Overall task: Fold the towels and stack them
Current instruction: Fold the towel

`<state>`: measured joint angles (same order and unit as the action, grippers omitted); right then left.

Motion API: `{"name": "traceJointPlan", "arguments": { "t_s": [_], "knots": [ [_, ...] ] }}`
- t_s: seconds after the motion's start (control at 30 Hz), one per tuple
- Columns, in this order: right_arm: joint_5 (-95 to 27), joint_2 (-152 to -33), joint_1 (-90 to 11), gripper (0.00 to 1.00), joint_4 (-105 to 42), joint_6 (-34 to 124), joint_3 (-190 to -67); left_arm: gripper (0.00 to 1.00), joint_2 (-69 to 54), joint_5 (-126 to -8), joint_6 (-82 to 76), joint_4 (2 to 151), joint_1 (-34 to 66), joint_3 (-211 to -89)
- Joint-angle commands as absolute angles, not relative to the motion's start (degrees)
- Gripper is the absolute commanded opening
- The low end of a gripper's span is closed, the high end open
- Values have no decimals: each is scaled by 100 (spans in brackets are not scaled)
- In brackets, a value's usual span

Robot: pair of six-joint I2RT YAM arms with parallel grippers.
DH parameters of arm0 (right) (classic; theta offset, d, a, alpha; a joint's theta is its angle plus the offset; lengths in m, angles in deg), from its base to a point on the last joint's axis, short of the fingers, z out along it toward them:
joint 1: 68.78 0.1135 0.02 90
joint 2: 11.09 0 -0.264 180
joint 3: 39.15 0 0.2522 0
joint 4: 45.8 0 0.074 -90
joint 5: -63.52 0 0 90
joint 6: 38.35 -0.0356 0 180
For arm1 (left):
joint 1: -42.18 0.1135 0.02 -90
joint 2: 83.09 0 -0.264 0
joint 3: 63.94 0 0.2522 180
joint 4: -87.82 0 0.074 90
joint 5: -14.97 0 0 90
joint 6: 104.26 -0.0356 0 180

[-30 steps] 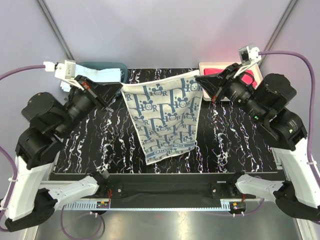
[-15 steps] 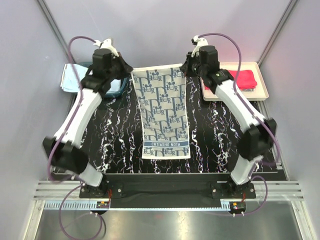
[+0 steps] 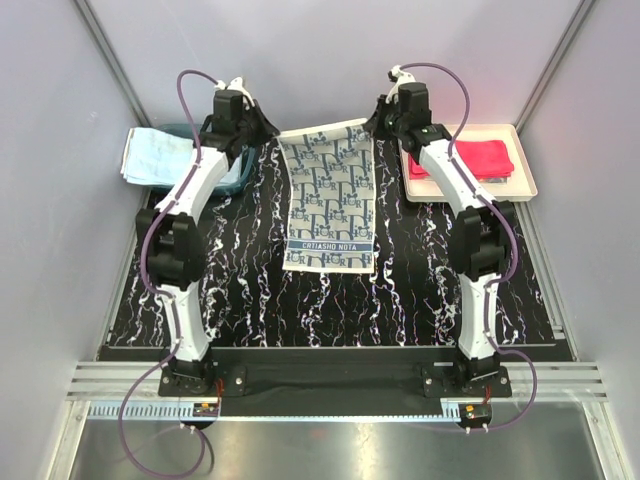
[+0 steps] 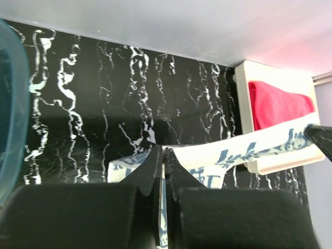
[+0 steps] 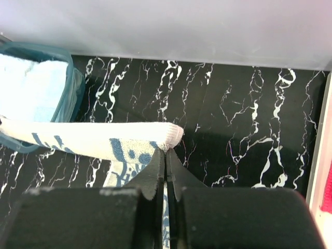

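Observation:
A patterned blue-and-white towel (image 3: 327, 195) stretches from the table's far edge toward the middle, and its near hem lies flat on the black marbled table (image 3: 430, 290). My left gripper (image 3: 272, 136) is shut on its far left corner. My right gripper (image 3: 372, 126) is shut on its far right corner. In the left wrist view the towel (image 4: 249, 149) runs rightward from the pinched fingertips (image 4: 163, 151). The right wrist view shows it (image 5: 88, 136) running leftward from the shut gripper (image 5: 166, 150). A red-pink towel (image 3: 478, 158) lies folded on the tray. A light blue towel (image 3: 150, 155) rests on the basket.
The teal plastic basket (image 3: 236, 172) stands at the far left, close beside my left gripper. The cream tray (image 3: 527, 178) sits at the far right, next to my right arm. Grey walls close in the back and both sides.
Both arms have stretched out toward the far edge, carrying the towel's top edge away and down. The towel, hanging a second ago, now lies only partly on the table, its far edge still held up.

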<state>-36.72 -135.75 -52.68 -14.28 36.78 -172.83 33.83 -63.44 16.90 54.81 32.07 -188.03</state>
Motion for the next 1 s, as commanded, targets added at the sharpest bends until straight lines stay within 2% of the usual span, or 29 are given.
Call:
{"name": "traceJointPlan", "arguments": {
  "t_s": [0.0,0.3,0.47,0.73,0.97],
  "knots": [
    [-3756,-13221,-5375,0,-1823,3592,-17026,0,2793,-6290,1878,6148,3251,-18189],
    [-3966,-12192,-5384,0,-2403,3126,-14655,0,1816,-6369,2160,6632,3190,-15965],
    [-4203,-11770,-5384,0,-2579,2784,-13800,0,1465,-6518,2230,6773,2979,-15006],
    [-4406,-11243,-5340,0,-2939,2528,-12613,0,1245,-6650,2318,6922,2662,-14293],
    [-4389,-10988,-5182,0,-3360,2362,-11892,0,919,-6809,2195,6747,2653,-14169]
  ]
}}
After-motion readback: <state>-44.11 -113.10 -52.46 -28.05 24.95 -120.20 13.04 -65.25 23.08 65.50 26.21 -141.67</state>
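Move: Each gripper holds one corner of the towel's raised edge. The near hem lies flat on the table: its middle is about 29 cm back, 12 cm to the right and 22 cm below the left hand, and some 31 cm back and 10 cm left of the right hand. The lettered band is 6 cm beyond that hem. The basket is roughly 24 cm left of the left hand and level with it; the tray is about 26 cm right of the right hand, 1 cm nearer. Bring both grippers back and down together towards the near hem, about 16 cm back and 13 cm down, to carry the held edge over the part already lying on the table. Keep both corners pinched and the edge stretched between them, tipping the fingers some 20 degrees further down on the way; the left levels off at the end while the right still sinks. ##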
